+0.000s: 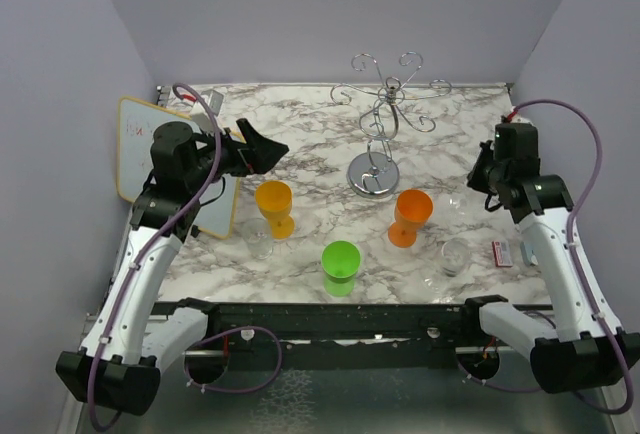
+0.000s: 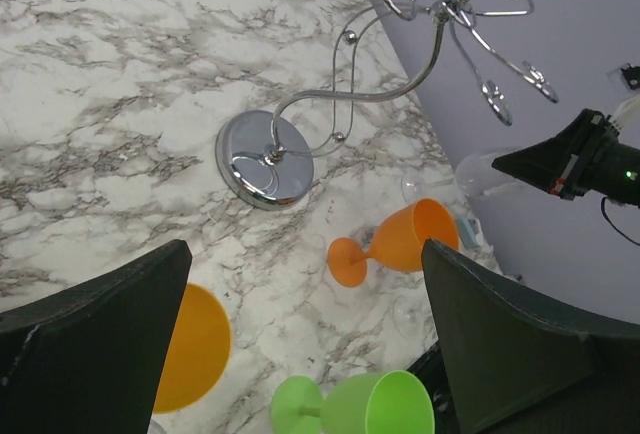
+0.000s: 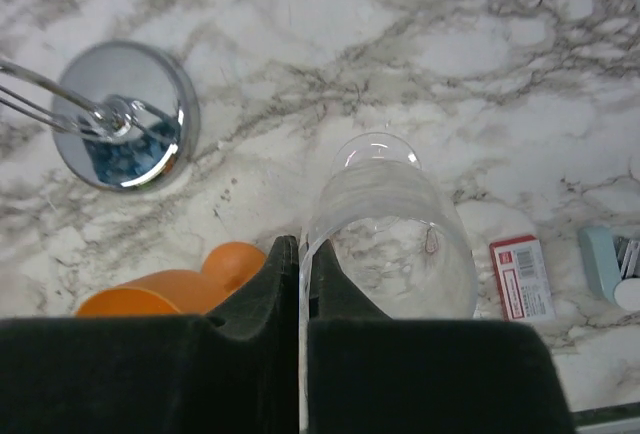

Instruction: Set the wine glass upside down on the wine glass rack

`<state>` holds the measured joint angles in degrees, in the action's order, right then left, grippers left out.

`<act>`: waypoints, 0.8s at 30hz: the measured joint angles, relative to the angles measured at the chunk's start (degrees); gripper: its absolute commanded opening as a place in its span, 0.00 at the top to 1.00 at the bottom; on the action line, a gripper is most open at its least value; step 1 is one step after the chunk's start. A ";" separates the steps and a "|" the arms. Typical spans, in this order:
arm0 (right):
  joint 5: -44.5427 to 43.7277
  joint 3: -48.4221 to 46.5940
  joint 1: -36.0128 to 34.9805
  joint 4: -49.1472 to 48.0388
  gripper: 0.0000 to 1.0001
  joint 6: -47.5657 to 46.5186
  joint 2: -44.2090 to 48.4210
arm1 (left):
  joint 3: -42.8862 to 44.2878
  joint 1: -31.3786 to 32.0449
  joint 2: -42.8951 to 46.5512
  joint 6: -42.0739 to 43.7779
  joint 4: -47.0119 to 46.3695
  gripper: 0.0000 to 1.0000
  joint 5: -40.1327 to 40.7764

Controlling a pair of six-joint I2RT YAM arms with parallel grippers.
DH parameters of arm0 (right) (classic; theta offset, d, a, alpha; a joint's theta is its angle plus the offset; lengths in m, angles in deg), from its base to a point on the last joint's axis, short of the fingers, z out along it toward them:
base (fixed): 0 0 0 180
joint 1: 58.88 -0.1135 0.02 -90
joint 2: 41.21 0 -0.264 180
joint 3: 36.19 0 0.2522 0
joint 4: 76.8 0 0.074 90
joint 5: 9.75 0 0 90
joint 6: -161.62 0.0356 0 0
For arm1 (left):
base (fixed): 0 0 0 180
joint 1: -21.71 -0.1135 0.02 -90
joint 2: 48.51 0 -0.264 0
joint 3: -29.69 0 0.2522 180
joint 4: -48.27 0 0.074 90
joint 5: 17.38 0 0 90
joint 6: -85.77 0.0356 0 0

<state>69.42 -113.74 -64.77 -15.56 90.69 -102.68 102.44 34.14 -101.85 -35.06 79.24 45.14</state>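
Note:
A clear wine glass [image 3: 395, 244] hangs above the marble at the right, and my right gripper [image 3: 303, 249] is shut on its rim, one finger inside the bowl and one outside. From above, this gripper [image 1: 482, 180] sits right of the orange cup, with the glass [image 1: 457, 198] faint beside it. The chrome wine glass rack [image 1: 385, 114] stands at the back centre on its round mirrored base [image 2: 265, 159], also seen from the right wrist [image 3: 125, 129]. My left gripper [image 1: 258, 150] hangs open and empty above the left of the table [image 2: 305, 344].
Upright on the marble are an orange plastic goblet [image 1: 410, 216], a yellow one [image 1: 274, 206] and a green one [image 1: 340, 266]. Another clear glass [image 1: 455, 254] stands near the front right. A small red-and-white box [image 3: 520, 277] lies beside the held glass. A whiteboard [image 1: 135, 149] leans at the left.

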 measured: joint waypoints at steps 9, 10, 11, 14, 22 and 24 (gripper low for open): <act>-5.57 -5.40 0.00 -8.48 0.99 2.69 11.19 | 6.23 0.04 -6.45 -9.77 -5.77 0.01 -0.39; -6.10 -5.40 0.00 -9.66 0.99 3.37 12.20 | 6.86 0.15 -6.99 -11.32 -7.04 0.01 -0.37; -6.45 -5.38 0.00 -10.93 1.00 3.93 13.20 | 7.45 0.33 -7.39 -12.63 -8.00 0.01 -0.33; -6.75 -4.90 0.00 -15.52 1.00 5.57 16.24 | 10.16 1.16 -8.72 -16.15 -10.36 0.01 0.04; -6.67 -3.37 0.00 -26.71 0.99 9.66 24.20 | 19.54 5.46 -13.94 -26.34 -19.43 0.01 3.89; -6.05 -3.15 0.00 -29.18 1.00 9.90 26.18 | 21.92 8.50 -15.93 -27.43 -21.46 0.01 5.03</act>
<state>63.37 -116.89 -64.77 -44.74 100.59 -76.50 124.36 42.64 -117.79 -62.49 57.78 50.17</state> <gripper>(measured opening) 0.044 0.987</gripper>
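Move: The wine glass is already pinched at its rim in the right hand, upright and just off the table. The wine glass rack stands about 12 cm ahead of that hand and 18 cm left, its middle some 3 cm lower. The orange glass is 11 cm left, 3 cm back and 13 cm down; the small red box is 11 cm right, 7 cm back and 20 cm down. From the left hand the held glass lies some 40 cm right, 2 cm ahead and 20 cm lower. Hoisting the wine glass high over the table, the right hand rises about 25 cm, easing 5 cm back later on, while its wrist tips the fingers up some 60 degrees from slanting down to just above level; the rim stays pinched. The empty left hand climbs 18 cm, also working right and a little forward, rolling its left side up with fingers wide open. ##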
